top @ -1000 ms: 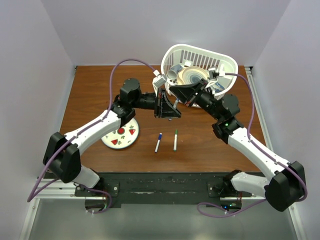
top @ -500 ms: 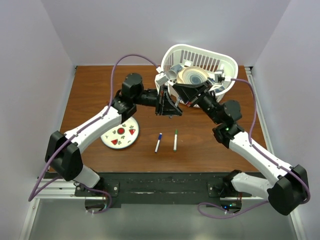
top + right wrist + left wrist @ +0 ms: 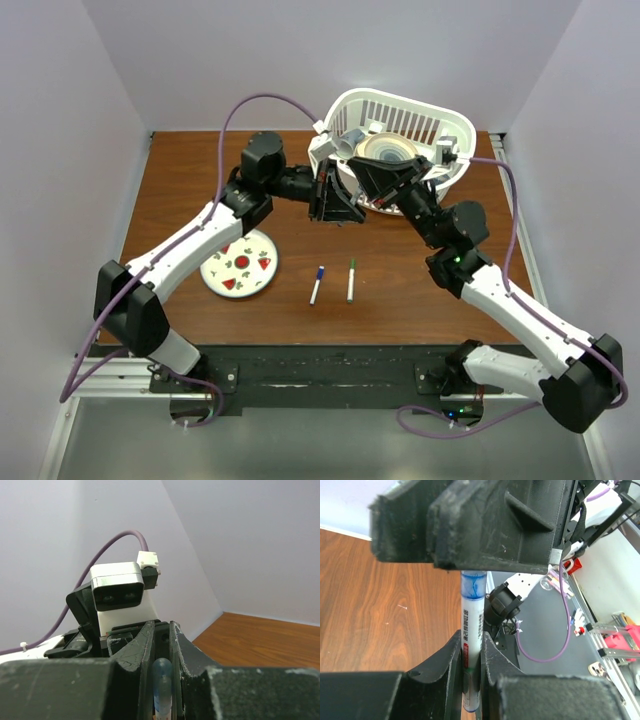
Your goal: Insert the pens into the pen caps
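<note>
My left gripper [image 3: 338, 208] and right gripper [image 3: 360, 196] meet tip to tip above the table, in front of the basket. In the left wrist view, the left gripper [image 3: 471, 639] is shut on a pen [image 3: 471, 630] with a white printed barrel. The pen's blue end [image 3: 473, 585] runs up into the right gripper's jaws. The right gripper [image 3: 161, 627] is shut on a translucent blue pen cap [image 3: 162, 677]. Two more pens lie side by side on the wood, one with a blue end [image 3: 317, 284], one with a green end [image 3: 351, 279].
A white slotted basket [image 3: 448, 128] with dishes in it stands at the back right, just behind the grippers. A white plate [image 3: 240, 266] with red fruit prints sits at the front left. Bare brown table [image 3: 180, 170] lies at the back left.
Both grippers, still joined at the pen, have moved together away from the near edge toward the basket. The two pens on the table have not moved.
</note>
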`<state>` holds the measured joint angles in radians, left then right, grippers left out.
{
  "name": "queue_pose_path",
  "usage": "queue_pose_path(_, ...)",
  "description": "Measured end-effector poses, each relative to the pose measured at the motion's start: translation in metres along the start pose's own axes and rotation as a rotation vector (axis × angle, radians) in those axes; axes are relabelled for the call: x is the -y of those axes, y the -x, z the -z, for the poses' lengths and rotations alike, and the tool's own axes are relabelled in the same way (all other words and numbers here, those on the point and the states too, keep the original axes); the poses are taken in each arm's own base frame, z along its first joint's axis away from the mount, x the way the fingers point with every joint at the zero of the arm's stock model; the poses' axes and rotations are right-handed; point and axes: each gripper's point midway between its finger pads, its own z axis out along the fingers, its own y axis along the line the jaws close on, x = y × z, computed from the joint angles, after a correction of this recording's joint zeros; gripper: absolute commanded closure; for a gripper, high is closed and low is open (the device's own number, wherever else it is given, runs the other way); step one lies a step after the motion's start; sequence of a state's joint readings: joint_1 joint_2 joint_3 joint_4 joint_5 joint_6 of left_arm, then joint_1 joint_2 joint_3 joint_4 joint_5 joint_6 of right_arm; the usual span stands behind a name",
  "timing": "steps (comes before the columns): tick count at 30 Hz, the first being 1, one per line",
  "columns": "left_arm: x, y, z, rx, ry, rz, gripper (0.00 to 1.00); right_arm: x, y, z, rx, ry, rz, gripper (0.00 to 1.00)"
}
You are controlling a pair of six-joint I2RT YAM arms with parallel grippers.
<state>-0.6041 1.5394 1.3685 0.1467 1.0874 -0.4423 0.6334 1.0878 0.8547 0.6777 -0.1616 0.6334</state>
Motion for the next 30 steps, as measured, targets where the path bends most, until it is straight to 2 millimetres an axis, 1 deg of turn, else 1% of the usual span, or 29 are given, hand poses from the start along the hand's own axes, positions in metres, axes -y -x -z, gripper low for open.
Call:
queue_pose_path(6,0.0,0.001,0.014,-0.01,-0.033,0.006,1.0,-0.003,-0.006,0.0,-0.009,-0.012,0.003,1.0)
queue_pose_path(15,0.007,0.012,0.022,0.007,-0.083,-0.033,1.0,-0.013,-0.002,-0.003,0.031,0.0,-0.012,1.0)
queue_pose_path(23,0.012,0.022,0.029,0.01,-0.125,-0.065,1.0,-0.022,0.001,-0.01,0.06,-0.009,-0.023,1.0)
queue_pose_path(27,0.012,0.03,0.033,0.021,-0.133,-0.096,1.0,-0.024,0.005,-0.02,0.077,-0.016,-0.014,1.0)
queue_pose_path(30,0.012,0.032,0.037,0.018,-0.141,-0.104,1.0,-0.026,0.003,-0.023,0.084,-0.009,-0.014,1.0)
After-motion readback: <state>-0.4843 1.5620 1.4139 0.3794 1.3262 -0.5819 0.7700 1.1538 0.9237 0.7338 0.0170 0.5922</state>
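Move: The pen is already held between both grippers, roughly upright. Its middle is about 3 cm above the left hand point, some 1 cm ahead and 1 cm to the right; from the right hand the same middle is about 3 cm below, 1 cm back and 1 cm left. On the table some 34 cm beneath the left hand, the blue-capped pen is level with it and 6 cm to its left, the green-capped pen level and 5 cm to its right. The pen, still pinched low by the left fingers and at its clear-blue upper end by the right, is carried up and to the robot's left by both arms together. The left hand goes some 5 cm, turning about 10 degrees, partly clockwise, while the right follows about 3.5 cm, rising only after a short sideways start; both grips stay shut. ##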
